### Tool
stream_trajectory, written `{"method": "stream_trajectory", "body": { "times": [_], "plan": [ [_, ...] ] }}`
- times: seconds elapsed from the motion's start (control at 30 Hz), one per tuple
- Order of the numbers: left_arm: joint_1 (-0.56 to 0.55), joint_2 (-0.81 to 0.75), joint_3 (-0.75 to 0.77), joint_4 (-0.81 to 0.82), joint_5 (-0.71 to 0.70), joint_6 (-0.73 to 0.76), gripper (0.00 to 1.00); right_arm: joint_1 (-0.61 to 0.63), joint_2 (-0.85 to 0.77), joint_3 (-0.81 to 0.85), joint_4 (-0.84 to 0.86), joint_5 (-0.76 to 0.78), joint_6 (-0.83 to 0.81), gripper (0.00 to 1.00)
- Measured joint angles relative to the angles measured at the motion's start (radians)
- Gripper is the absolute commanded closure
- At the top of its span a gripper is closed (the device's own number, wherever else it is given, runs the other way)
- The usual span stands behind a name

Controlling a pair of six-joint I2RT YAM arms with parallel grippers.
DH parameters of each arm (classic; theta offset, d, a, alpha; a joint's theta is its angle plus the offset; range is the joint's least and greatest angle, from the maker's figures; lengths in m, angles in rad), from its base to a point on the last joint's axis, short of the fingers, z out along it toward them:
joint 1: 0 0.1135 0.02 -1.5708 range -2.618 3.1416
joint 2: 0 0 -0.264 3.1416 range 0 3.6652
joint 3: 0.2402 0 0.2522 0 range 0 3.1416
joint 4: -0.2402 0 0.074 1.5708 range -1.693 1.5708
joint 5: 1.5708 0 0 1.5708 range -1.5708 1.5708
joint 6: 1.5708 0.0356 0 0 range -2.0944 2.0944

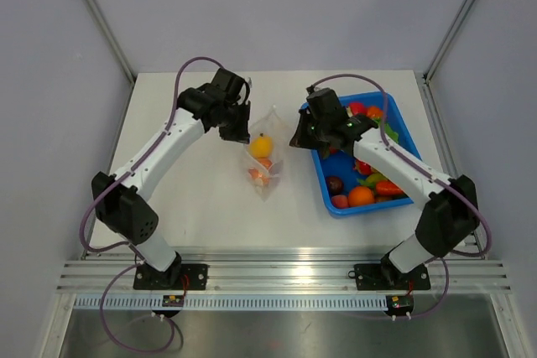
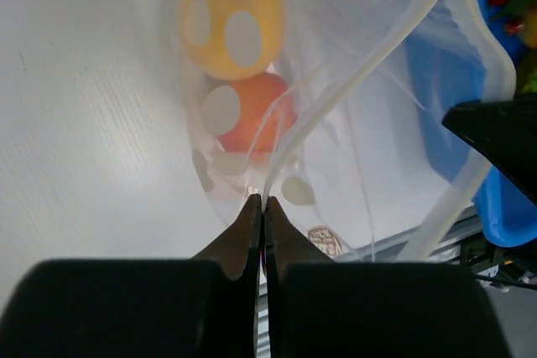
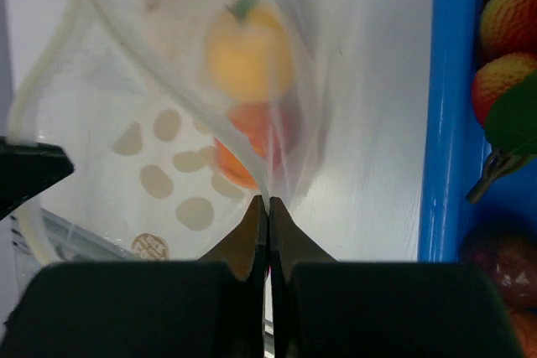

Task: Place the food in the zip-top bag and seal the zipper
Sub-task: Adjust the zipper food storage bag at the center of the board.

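The zip-top bag (image 1: 265,157) lies mid-table, clear with white dots. Inside it are a yellow piece (image 1: 262,146), an orange piece (image 1: 264,163) and a red piece (image 1: 256,177). My left gripper (image 1: 243,127) is shut on the bag's left mouth edge, with the jaws pinching the zipper strip (image 2: 352,81). My right gripper (image 1: 298,141) is shut on the opposite edge, on the strip (image 3: 168,81). The mouth is held open between them. The yellow piece (image 2: 231,27) and the orange piece (image 2: 256,115) show through the film, also in the right wrist view (image 3: 247,52).
A blue tray (image 1: 323,175) stands right of the bag and holds more food: an orange (image 1: 362,195), a dark purple piece (image 1: 335,184), and red and green pieces. Its wall (image 3: 445,106) is close to my right gripper. Grey walls enclose the table.
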Motion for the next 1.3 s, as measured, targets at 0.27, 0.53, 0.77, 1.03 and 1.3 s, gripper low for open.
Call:
{"method": "stream_trajectory", "body": {
  "times": [0.27,0.53,0.77,1.03,1.3],
  "plan": [
    [0.0,-0.127,0.112,0.006,-0.002,0.0,1.0,0.0,-0.209,0.088,0.034,0.01,-0.009,1.0],
    [0.0,-0.005,0.078,0.015,0.003,-0.001,1.0,0.001,0.004,-0.018,0.056,0.01,-0.007,1.0],
    [0.0,0.008,0.074,0.008,-0.004,0.002,1.0,-0.001,0.041,-0.053,0.01,0.079,-0.01,1.0],
    [-0.018,0.008,0.052,0.019,0.0,-0.004,1.0,-0.001,0.003,-0.064,0.01,0.096,-0.011,0.64],
    [-0.071,0.009,0.048,0.021,0.0,-0.008,1.0,-0.002,-0.114,-0.074,0.024,0.092,-0.002,0.24]
  ]
}}
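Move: The zip-top bag hangs between both grippers, one side of its open mouth in each; its middle lies about 7 cm right of the left gripper, 1 cm ahead and 9 cm down. Inside, the yellow fruit is some 5 cm ahead and 5 cm right of that gripper, the peach 2 cm ahead and 4 cm right. From the right gripper the bag's middle is about 7 cm left, 1 cm ahead and 8 cm down, the blue bin's middle 21 cm right and 5 cm ahead. Keep both pinches on the bag's mouth and bounce it once: raise the left gripper about 9 cm and the right about 12, then bring both quickly down, the right to a little below its start. Drift the right gripper 2 cm right, then open it wide to let go of the mouth's edge while lifting. Shift the still-closed left gripper a couple of centimetres right. ##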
